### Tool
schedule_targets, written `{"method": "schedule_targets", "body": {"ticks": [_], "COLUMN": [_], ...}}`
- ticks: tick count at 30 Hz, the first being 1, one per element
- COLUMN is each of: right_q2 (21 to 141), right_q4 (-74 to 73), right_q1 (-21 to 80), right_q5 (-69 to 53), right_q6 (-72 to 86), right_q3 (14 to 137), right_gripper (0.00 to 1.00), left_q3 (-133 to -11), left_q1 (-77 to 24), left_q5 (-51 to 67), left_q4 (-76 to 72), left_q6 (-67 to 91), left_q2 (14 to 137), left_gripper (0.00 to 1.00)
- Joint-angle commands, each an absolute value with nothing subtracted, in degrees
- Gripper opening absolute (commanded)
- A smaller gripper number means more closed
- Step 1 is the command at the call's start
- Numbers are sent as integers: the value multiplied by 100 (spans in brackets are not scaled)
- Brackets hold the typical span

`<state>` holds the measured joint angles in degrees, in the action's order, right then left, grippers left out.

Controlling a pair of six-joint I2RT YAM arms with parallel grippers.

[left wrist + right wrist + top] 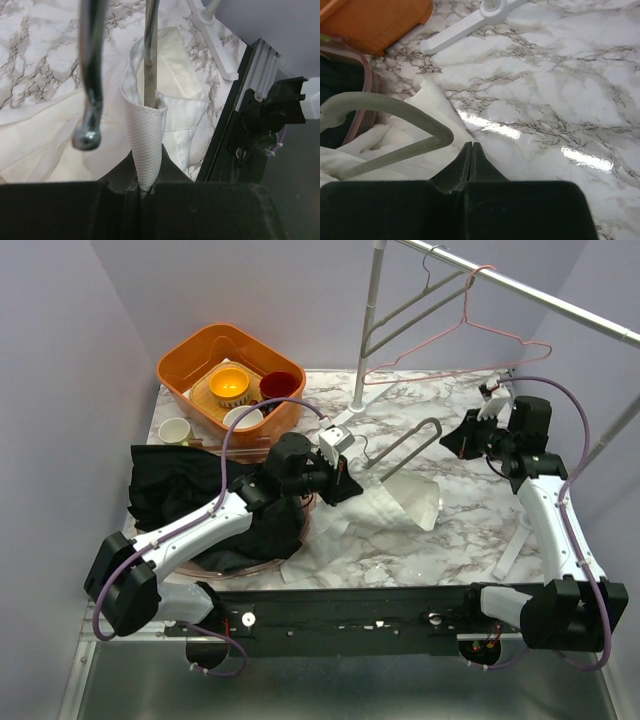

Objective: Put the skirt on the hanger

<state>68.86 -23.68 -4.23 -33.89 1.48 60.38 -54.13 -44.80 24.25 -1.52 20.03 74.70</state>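
The white skirt (405, 505) is held up by its waistband over the marble table (470, 530) in the middle, its lower part trailing down. A grey metal hanger (408, 443) rests tilted over it, one arm pushed into a loop of the skirt's waistband (146, 135). My left gripper (350, 480) (146, 172) is shut on that ribbed white waistband, right below the hanger arm (150, 55); the hanger's rounded end (88, 135) hangs beside it. My right gripper (462, 440) (471, 146) is shut with nothing in it, hovering just right of the hanger's bend (420, 117) and the skirt's edge (432, 97).
A clothes rack (368, 330) stands at the back with a pink hanger (480, 330) and a grey one on its rail; its white foot (470, 25) is on the table. An orange basin (230, 375) of bowls, a white cup (175, 430) and black clothes (170, 485) are at the left.
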Motion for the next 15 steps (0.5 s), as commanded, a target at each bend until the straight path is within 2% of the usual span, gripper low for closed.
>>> {"method": "schedule_targets", "body": {"ticks": [1,3,4,7,10,15], "right_q2": [6399,6302,6250,6214,6214,6451], "right_q4": [-2609,-2882,-3048,-3786,-4165,-4438], "right_q1": [-492,-492,-492,-501,-501,-501], "right_q5": [-3699,-4023,-4086,-4218,-4350,-4526], "right_q6": [-165,-377,-726,-1438,-1783,-1934], "right_q3": [6144,5916,5889,5766,5538,5370], "right_gripper": [6,22,40,62,69,71], "left_q3": [-5484,-5476,-5484,-5511,-5572,-5590], "left_q1": [-4430,-4430,-4430,-4430,-4421,-4421], "left_q5": [2382,2329,2303,2206,2171,1978], "left_q4": [27,-175,-263,-369,-395,-404], "left_q6": [1661,1845,1889,2003,2056,2127], "left_q2": [7181,7216,7233,7260,7269,7146], "left_gripper": [0,0,0,0,0,0]}}
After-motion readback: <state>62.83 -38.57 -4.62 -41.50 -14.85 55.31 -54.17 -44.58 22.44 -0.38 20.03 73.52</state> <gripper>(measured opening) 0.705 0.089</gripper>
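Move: The free right-hand side of the white skirt lies about 10 cm back from the right hand, 3 cm to its left and 8 cm below. The hanger's free end juts up close by, some 3 cm ahead and 3 cm left of that hand at its height. The hanger's hook is about 16 cm left and level fore and aft. From the left hand, the skirt's free side is roughly 16 cm to the right, 2 cm back and 5 cm lower. Backwards, about 7 cm: the right hand rises a couple of centimetres at first, then sinks some 6 cm from there, drawing away from the hanger's free end towards the skirt's loose side. Meanwhile its shut fingers spread wide and the wrist swings about 15 degrees counter-clockwise. The left hand all but stays, still pinching the waistband's near corner with the hanger inside. ##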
